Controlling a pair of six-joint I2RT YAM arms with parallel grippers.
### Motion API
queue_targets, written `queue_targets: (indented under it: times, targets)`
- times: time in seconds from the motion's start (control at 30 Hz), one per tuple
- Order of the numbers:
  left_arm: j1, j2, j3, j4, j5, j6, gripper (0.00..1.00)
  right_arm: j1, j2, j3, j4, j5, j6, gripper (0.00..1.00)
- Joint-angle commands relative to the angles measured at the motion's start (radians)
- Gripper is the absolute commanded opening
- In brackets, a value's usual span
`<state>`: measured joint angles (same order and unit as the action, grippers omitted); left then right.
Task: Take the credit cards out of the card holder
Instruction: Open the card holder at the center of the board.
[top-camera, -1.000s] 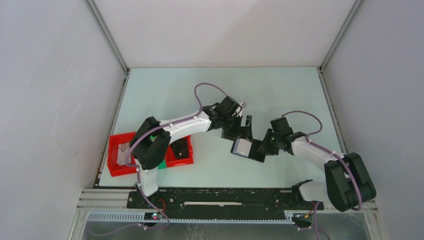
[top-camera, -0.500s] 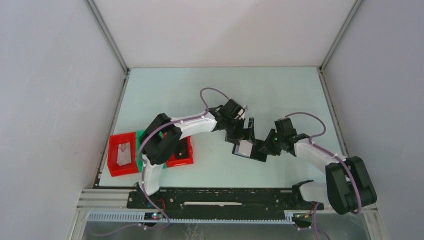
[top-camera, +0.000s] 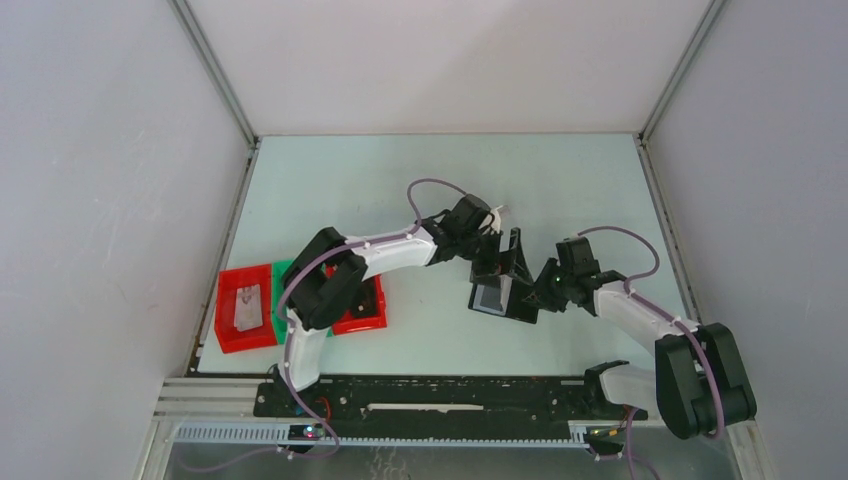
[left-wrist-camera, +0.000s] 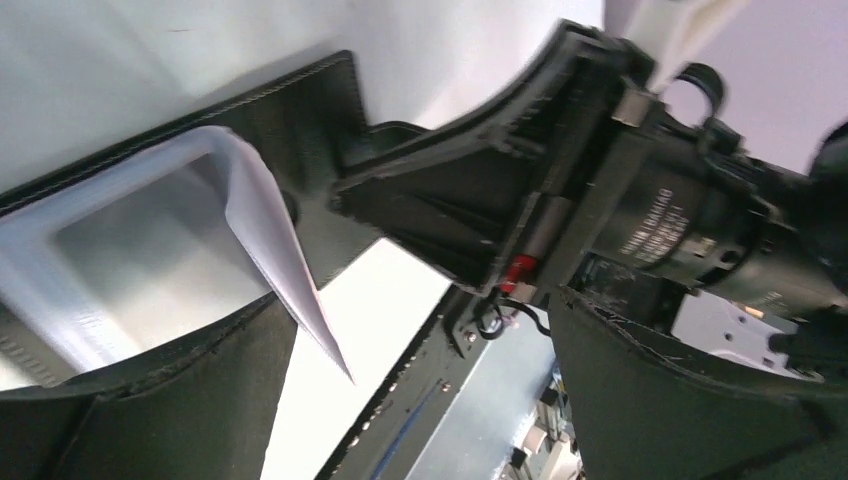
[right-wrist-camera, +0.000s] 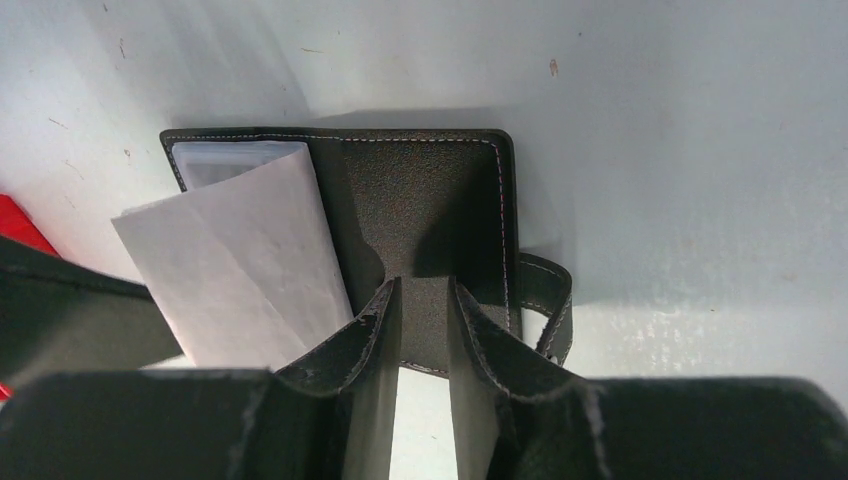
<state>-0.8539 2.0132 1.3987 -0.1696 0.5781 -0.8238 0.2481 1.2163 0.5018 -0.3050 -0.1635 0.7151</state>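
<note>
The black card holder lies open on the table, also seen from above. A pale grey card, thin and creased, sticks halfway out of its clear window pocket. My right gripper rests its fingertips on the holder's bare right panel, with a narrow gap between them and nothing in it. My left gripper is wide open just over the holder, and the raised card stands close to its left finger. From above, the left gripper and the right gripper meet at the holder.
Two red trays with a green one between them sit at the table's left near edge. A pale card lies in the left red tray. The left arm's elbow hangs over the trays.
My left gripper has moved right over the holder, staying wide open. The right gripper and holder shifted slightly right; its opening is unchanged.
</note>
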Motion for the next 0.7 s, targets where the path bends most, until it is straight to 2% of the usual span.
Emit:
queue_targets:
  times: [0.0,0.13,0.37,0.5,0.57,0.67]
  targets:
    - [-0.04,0.001,0.028,0.138,0.096,-0.081,1.0,-0.015,-0.019,-0.011,-0.001,0.003,-0.002,0.32]
    - [-0.059,0.031,0.019,0.193,0.102,-0.119,1.0,-0.113,-0.111,-0.044,-0.034,-0.041,0.003,0.33]
    - [-0.08,0.093,0.001,0.283,0.115,-0.189,1.0,-0.235,-0.422,-0.068,-0.193,-0.055,-0.007,0.36]
    - [-0.103,0.12,0.013,0.283,0.121,-0.206,0.99,-0.311,-0.493,-0.076,-0.212,-0.123,-0.008,0.35]
    - [-0.101,0.091,0.004,0.254,0.097,-0.183,0.95,-0.317,-0.496,-0.075,-0.19,-0.165,0.0,0.35]
    - [-0.088,-0.016,-0.015,0.11,-0.015,-0.074,0.96,-0.315,-0.489,-0.076,-0.138,-0.23,0.02,0.35]
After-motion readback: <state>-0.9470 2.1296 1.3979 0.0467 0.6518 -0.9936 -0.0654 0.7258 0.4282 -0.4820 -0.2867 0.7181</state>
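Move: Just under the left hand, roughly 1 cm ahead, 1 cm to its left and 5 cm down, is the middle of the half-raised clear page of the open card holder. The holder's black right cover lies about 4 cm to that hand's right, 7 cm lower, with the strap some 5 cm beyond it and 4 cm nearer the base. From the right hand, the page is about 5 cm left and 1 cm ahead; the right cover is right beneath its fingertips, 1 cm ahead. Sweeping about 5 cm to the right and 4 cm back, the left hand carries the raised page over towards the black right cover with one finger of its wide-open gripper; it first rises a little, then dips about 3 cm. After a brief pause, the right hand clears out of the way, going up some 6 cm and right about as far, its fingertips tilting upwards. ##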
